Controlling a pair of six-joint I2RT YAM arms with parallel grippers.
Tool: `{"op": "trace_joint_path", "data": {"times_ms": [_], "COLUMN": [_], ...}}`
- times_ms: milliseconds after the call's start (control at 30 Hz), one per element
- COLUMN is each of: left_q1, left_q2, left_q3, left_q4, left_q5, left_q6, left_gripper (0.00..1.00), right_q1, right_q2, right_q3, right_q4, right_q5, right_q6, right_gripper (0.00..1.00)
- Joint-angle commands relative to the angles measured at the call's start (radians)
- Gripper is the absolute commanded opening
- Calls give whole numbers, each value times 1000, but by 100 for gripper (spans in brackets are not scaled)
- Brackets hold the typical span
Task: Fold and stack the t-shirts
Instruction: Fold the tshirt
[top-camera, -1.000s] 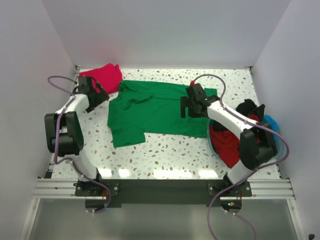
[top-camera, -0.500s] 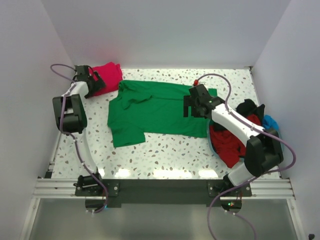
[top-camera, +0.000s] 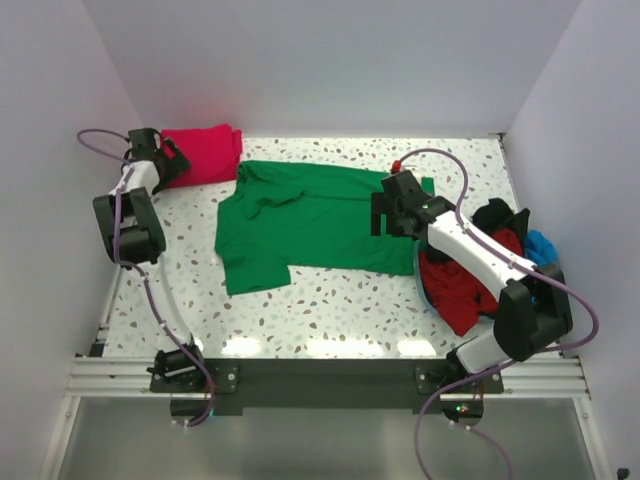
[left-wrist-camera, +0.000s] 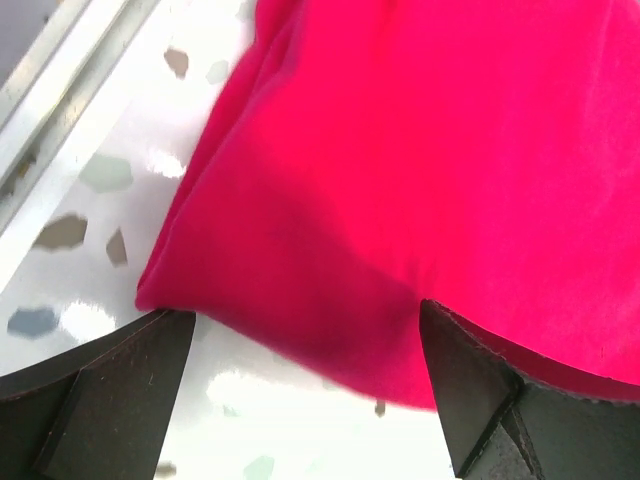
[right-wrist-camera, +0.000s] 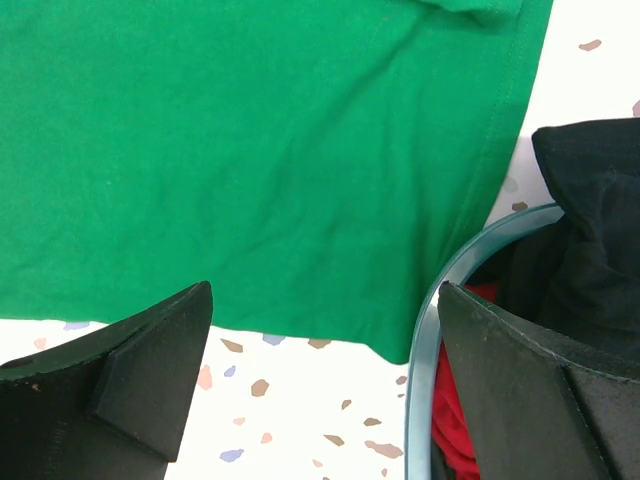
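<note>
A bright green t-shirt (top-camera: 300, 215) lies spread flat in the middle of the speckled table; it fills the upper part of the right wrist view (right-wrist-camera: 250, 150). A folded pinkish crimson t-shirt (top-camera: 205, 153) lies at the back left and fills the left wrist view (left-wrist-camera: 420, 170). My left gripper (top-camera: 160, 160) is open and empty, its fingers either side of the crimson shirt's near edge. My right gripper (top-camera: 385, 215) is open and empty above the green shirt's right hem, next to the basket. Dark red (top-camera: 455, 285), black (top-camera: 497, 217) and blue (top-camera: 541, 243) shirts lie in the basket.
A light-blue round basket rim (right-wrist-camera: 430, 320) curves at the right of the right wrist view; the basket stands at the table's right side (top-camera: 424, 282). White walls close in the table on three sides. A metal rail (left-wrist-camera: 60, 90) runs along the left edge.
My left gripper has swung back and left, from in front of the crimson shirt to its left end. My right gripper has shifted slightly right along the green shirt's hem.
</note>
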Motion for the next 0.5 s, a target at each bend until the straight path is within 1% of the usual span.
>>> {"op": "trace_joint_path", "data": {"times_ms": [0, 33, 67, 100, 133, 167, 200, 267, 300, 333, 367, 400, 467], "left_q1": [-7, -11, -15, -26, -33, -41, -72, -124, -197, -243, -279, -363, -408], "left_q2": [-120, -157, -245, -293, -345, -446, -494, -623, -654, -677, -697, -694, -651], "left_q3": [33, 5, -33, -140, -203, -270, -408, -528, -599, -619, -631, -641, -630], "left_q4": [-68, -79, -88, -91, -94, -94, -80, -50, -48, -48, -47, -36, -27], "left_q5": [3, 0, -6, -4, -4, 6, 14, -4, -44, -87, -92, -72, -61], "left_q6": [5, 0, -15, -25, -34, -61, -68, -74, -75, -71, -68, -54, -52], "left_gripper": [100, 100, 100, 100, 100, 100, 100, 100, 100, 100, 100, 100, 100], "right_q1": [-2, -2, -2, -2, 3, 13, 21, 52, 59, 64, 75, 76, 76], "right_q2": [-37, -38, -41, -44, -44, -44, -38, -25, 3, 20, 40, 63, 107], "right_q3": [1, 1, 0, -3, -9, -11, -12, -8, 3, 10, 27, 41, 63], "right_q4": [-17, -12, -3, 5, 8, 12, 12, 18, 25, 29, 16, 8, 8], "right_q5": [21, 15, -10, -23, -34, -45, -44, -42, -45, -47, -42, -18, 2], "right_q6": [-6, -4, -4, -3, 2, 3, 3, 3, 0, 0, 6, 20, 57], "right_gripper": [99, 99, 99, 99, 99, 99, 99, 99, 99, 98, 99, 99, 99]}}
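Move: The left gripper stands open and low at the near-left corner of the folded red t-shirt, whose middle is about 7 cm ahead and 10 cm to the right. The left side of the green t-shirt is some 14 cm back and 17 cm right, about 2 cm below. From the right gripper, the green t-shirt's near-right corner lies about 6 cm back, 4 cm right and 10 cm down; the basket's middle is roughly 26 cm right, 5 cm back and 6 cm below. Lift the left gripper away from the red t-shirt's corner, up about 10 cm and back, then swing it right some 18 cm until it hangs over the green t-shirt's left side, turning slightly clockwise, fingers still wide open. Meanwhile ease the open right gripper left about 3 cm over the green t-shirt, away from the basket, starting to sink at the end. ##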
